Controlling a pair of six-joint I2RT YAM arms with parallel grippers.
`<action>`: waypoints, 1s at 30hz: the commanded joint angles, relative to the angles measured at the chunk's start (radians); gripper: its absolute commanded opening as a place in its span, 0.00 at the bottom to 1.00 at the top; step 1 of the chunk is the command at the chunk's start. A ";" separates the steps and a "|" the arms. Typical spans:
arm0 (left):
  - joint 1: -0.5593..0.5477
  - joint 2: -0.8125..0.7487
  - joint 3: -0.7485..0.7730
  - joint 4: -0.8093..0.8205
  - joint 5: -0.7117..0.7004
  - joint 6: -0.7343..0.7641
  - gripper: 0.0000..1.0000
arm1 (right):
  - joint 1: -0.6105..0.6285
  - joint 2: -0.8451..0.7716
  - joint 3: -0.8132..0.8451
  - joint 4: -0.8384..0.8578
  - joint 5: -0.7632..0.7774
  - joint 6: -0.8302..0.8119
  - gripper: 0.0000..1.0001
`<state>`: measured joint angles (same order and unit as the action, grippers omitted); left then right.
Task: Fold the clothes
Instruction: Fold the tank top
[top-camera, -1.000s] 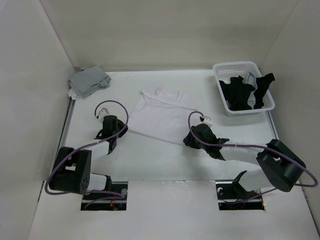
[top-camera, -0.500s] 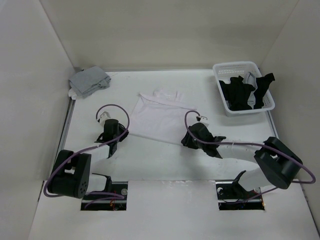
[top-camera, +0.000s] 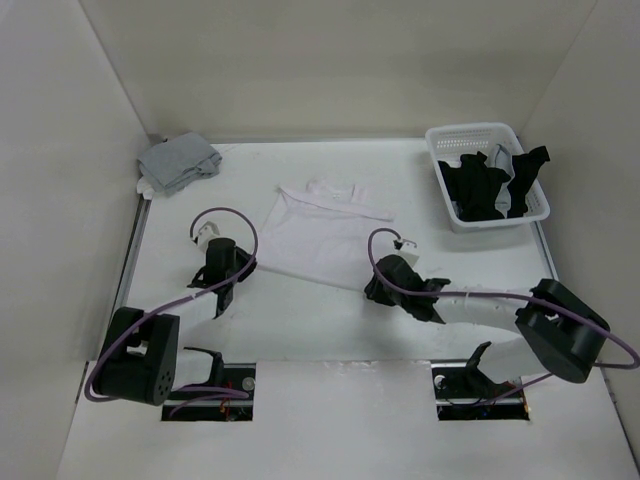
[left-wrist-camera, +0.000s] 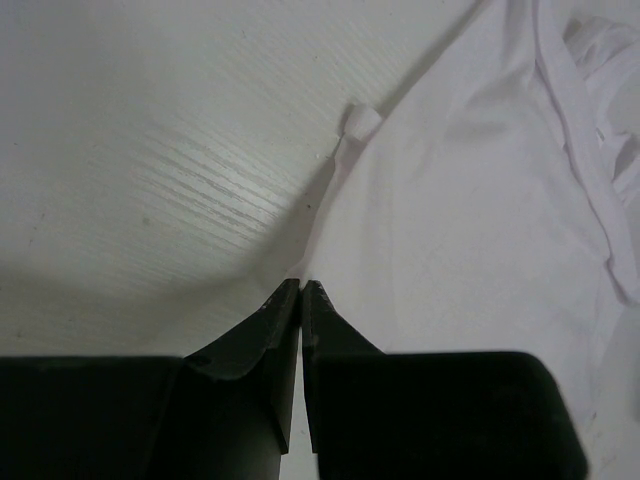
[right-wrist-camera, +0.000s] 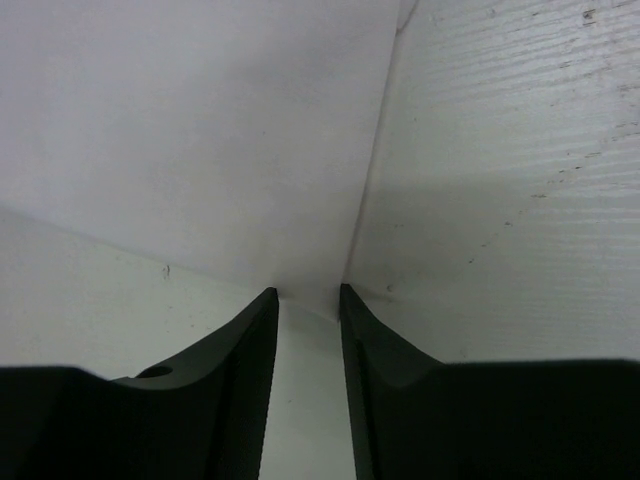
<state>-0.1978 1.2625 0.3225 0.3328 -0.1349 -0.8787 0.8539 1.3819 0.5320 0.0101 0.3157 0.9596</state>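
A white top (top-camera: 320, 235) lies spread in the middle of the table, one of the clothes. My left gripper (top-camera: 247, 263) is at its near left corner. In the left wrist view that gripper (left-wrist-camera: 301, 287) is shut, with the edge of the white top (left-wrist-camera: 480, 220) pinched at its tips. My right gripper (top-camera: 369, 286) is at the near right corner. Its jaws (right-wrist-camera: 306, 292) stand apart, and the corner of the white top (right-wrist-camera: 200, 130) reaches in between the tips.
A folded grey top (top-camera: 178, 160) lies at the back left corner. A white slotted basket (top-camera: 470, 132) at the back right holds black clothes (top-camera: 490, 190). White walls enclose the table on three sides. A small white label (left-wrist-camera: 360, 120) sticks out of the top's edge.
The right gripper has drawn back toward the near edge and its jaws have narrowed. The white top's right side has pulled in to the left. The left gripper has shifted slightly and stayed shut.
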 joint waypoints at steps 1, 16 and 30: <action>-0.007 -0.041 -0.019 0.025 -0.011 0.012 0.03 | 0.015 0.031 -0.014 -0.090 0.033 0.028 0.32; -0.053 -0.493 0.090 -0.311 -0.035 0.026 0.01 | 0.171 -0.462 0.014 -0.316 0.255 0.004 0.00; -0.142 -0.910 0.691 -0.902 -0.186 0.142 0.01 | 0.883 -0.710 0.629 -0.935 0.634 0.088 0.00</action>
<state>-0.3473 0.3546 0.9859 -0.4030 -0.2852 -0.7715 1.6333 0.6212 1.0851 -0.7662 0.7986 1.0008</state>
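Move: Right at the open right fingers, no more than a centimetre below them, lies the near right corner of the half-folded tank top. Its middle is about 13 cm ahead and 8 cm left of this hand, and the white basket stands roughly 25 cm ahead and 26 cm right. The left hand still holds the near left corner; from it the right corner is some 25 cm right and 6 cm back, the grey stack about 22 cm ahead and 16 cm left. Closing on the tank top's near right corner, the right fingers pinch it almost in place; then both hands sweep up fast and back towards the robot, the left keeping its corner. The left rises nearly 40 cm and the right just over 30, each drawing back about 14 cm. The left wrist tips its fingers up some 45 degrees to about level; the right tilts up, rolls its left side upward and turns counter-clockwise. ##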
